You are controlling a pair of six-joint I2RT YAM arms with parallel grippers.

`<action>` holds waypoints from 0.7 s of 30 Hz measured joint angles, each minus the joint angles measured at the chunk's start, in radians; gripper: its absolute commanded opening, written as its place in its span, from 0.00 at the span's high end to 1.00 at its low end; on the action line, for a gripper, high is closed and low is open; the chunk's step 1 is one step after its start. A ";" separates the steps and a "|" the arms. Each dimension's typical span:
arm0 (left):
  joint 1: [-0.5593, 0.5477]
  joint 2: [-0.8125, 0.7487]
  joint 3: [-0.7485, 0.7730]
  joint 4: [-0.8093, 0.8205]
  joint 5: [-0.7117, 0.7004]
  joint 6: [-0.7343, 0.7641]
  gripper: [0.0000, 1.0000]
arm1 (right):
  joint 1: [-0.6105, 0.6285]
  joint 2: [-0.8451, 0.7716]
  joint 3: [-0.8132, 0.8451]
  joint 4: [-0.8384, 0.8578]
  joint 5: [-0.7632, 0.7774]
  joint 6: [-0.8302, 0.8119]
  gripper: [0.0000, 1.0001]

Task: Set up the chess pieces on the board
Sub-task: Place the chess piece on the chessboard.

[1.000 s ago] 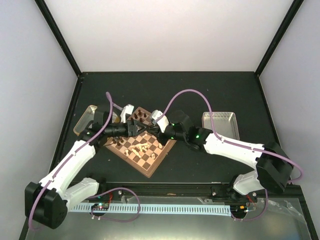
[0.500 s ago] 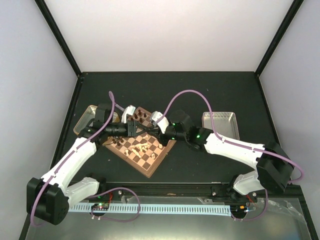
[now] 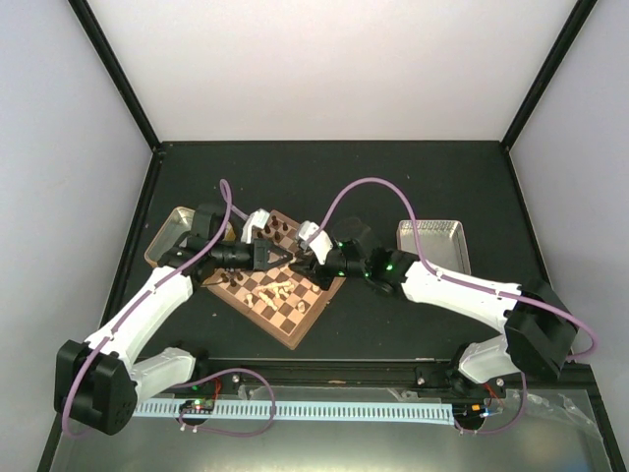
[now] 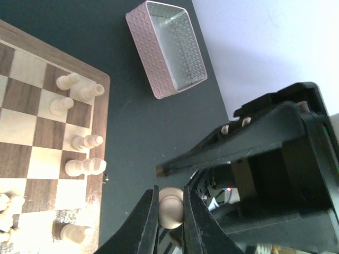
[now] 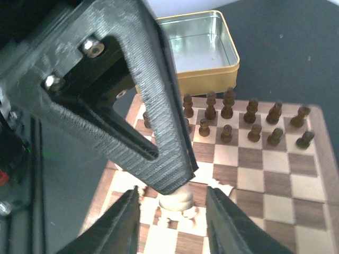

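Over the board's (image 3: 297,337) far side my two grippers meet tip to tip. My left gripper (image 4: 169,193) is shut on a pale cream chess piece (image 4: 170,209), which hangs above the board. In the right wrist view the same piece (image 5: 178,201) shows under the left finger. My right gripper (image 5: 172,192) stands open around it, both fingers clear of it. Dark pieces (image 5: 228,119) fill two rows at the far side of the board (image 5: 275,186). Several pale pieces (image 4: 79,143) stand along one edge, and others lie loose mid-board (image 3: 276,288).
A gold-tan metal tray (image 3: 169,234) sits left of the board, right behind my left arm. A pinkish rectangular tray (image 3: 433,242) sits to the right, partly under my right arm's purple cable. Black frame posts bound the dark table at the back corners.
My left gripper has closed on the pale piece that the right gripper was holding. The right gripper's fingers have opened off it. Both arms have barely shifted.
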 measured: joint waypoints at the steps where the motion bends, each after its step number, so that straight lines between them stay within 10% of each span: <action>1: 0.000 0.000 0.000 0.000 -0.008 0.003 0.96 | -0.002 0.000 0.006 -0.010 0.007 0.012 0.50; 21: -0.362 0.229 0.016 0.011 -0.711 0.092 0.95 | -0.129 -0.181 -0.111 -0.296 0.484 0.675 0.40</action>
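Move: The chess piece hangs between both grippers, right at each hand point: the left fingers are already shut on it and the right's are starting to loosen. The empty squares before the white back row lie about 4 cm ahead of the left hand, 5 cm to its right and 15 cm below. From that hand, at similar depth, the nearest tall back-row piece is 1 cm ahead, 6 cm right; the pile of loose white pieces is 2 cm ahead, 3 cm left. Left keeps the piece, tips downward and sinks 10 cm toward the board; right opens, withdrawing 15 cm rightward. ##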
